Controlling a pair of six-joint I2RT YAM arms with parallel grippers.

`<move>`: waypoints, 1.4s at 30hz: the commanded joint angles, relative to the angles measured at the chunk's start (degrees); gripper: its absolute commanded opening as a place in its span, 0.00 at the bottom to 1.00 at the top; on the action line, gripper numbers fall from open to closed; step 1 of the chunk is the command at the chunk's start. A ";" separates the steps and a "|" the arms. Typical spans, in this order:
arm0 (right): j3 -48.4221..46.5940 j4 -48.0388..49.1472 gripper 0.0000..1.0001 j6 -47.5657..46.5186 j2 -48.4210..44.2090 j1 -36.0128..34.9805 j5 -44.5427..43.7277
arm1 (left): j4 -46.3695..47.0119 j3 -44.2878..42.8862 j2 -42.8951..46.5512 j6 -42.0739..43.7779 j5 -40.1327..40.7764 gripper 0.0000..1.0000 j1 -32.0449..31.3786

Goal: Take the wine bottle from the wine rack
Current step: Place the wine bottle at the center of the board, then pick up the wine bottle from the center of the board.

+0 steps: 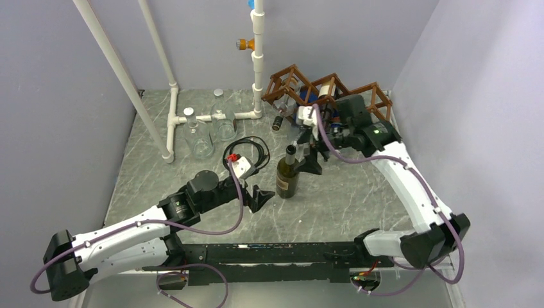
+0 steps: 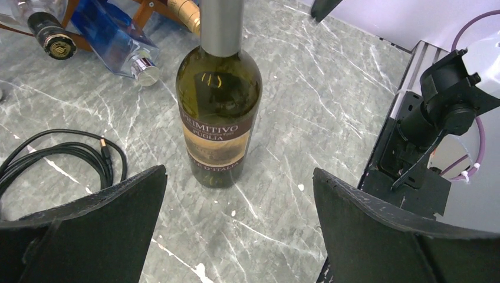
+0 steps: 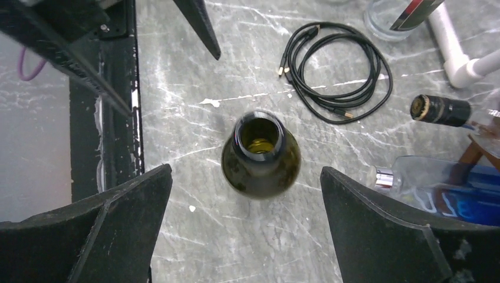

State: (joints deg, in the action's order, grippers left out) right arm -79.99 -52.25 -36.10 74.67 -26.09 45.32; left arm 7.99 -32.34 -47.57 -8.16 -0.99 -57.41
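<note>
The wine bottle (image 1: 287,174) stands upright on the grey marble table, dark green with a brown label (image 2: 217,138), its mouth uncorked (image 3: 260,131). The brown wooden wine rack (image 1: 327,90) stands at the back right. My right gripper (image 1: 306,158) hangs open just right of the bottle's neck and above it; in the right wrist view its fingers (image 3: 118,230) spread wide with the bottle below them, untouched. My left gripper (image 1: 261,196) is open well above the table, left of the bottle, which stands a little ahead of its fingers (image 2: 100,230).
A dark bottle (image 1: 278,122) and a blue-tinted glass bottle (image 2: 115,38) poke out of the rack's front. A black cable coil (image 1: 247,151) lies left of the bottle. Glass jars (image 1: 212,131) and white pipes (image 1: 173,115) stand at the back left.
</note>
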 commanded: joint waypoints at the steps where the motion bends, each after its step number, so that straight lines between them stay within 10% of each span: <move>1: 0.77 -4.59 1.00 -7.44 -6.83 6.59 13.92 | 3.48 -4.55 -1.87 -1.16 -2.41 1.00 0.19; 10: 19.65 8.29 1.00 -3.09 -19.43 23.59 24.54 | 5.47 -10.67 -7.88 7.24 -3.91 1.00 0.37; 22: 25.73 16.92 1.00 5.38 -20.63 27.36 24.52 | 31.82 -9.35 -22.14 10.28 -10.35 0.93 4.68; 42: 26.11 16.90 1.00 4.93 -20.18 27.40 23.76 | 37.03 -14.16 -32.98 7.52 -14.56 0.51 6.22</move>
State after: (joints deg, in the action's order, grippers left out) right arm -53.91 -37.21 -30.81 54.89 1.10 67.83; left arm 40.93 -43.53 -79.40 0.84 -13.28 -51.59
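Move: The wine bottle stands upright on the table, its neck about 8 cm ahead of the left hand and 10 cm to its right, its middle some 7 cm lower. The black cable coil lies 19 cm ahead of that hand, 4 cm left; the blue bottle's cap is about 15 cm beyond the wine bottle. From the wide-open right hand, the wine bottle is 3 cm ahead and 4 cm left, its middle 12 cm lower; the wine rack is about 25 cm ahead, 10 cm right. The right hand, already open, backs off the bottle neck about 8 cm to the right, arching a little up and back before dipping again, its fingers levelling as the wrist turns some 20 degrees, and then waits there wide open. Meanwhile the left hand swings some 12 cm right and forward to the neck, climbing about 5 cm and sinking part of that again while its fingertips tilt up about 15 degrees, and brings its fingers from wide open to just over half open on either side of the neck below the lip, with no clear grip yet. ##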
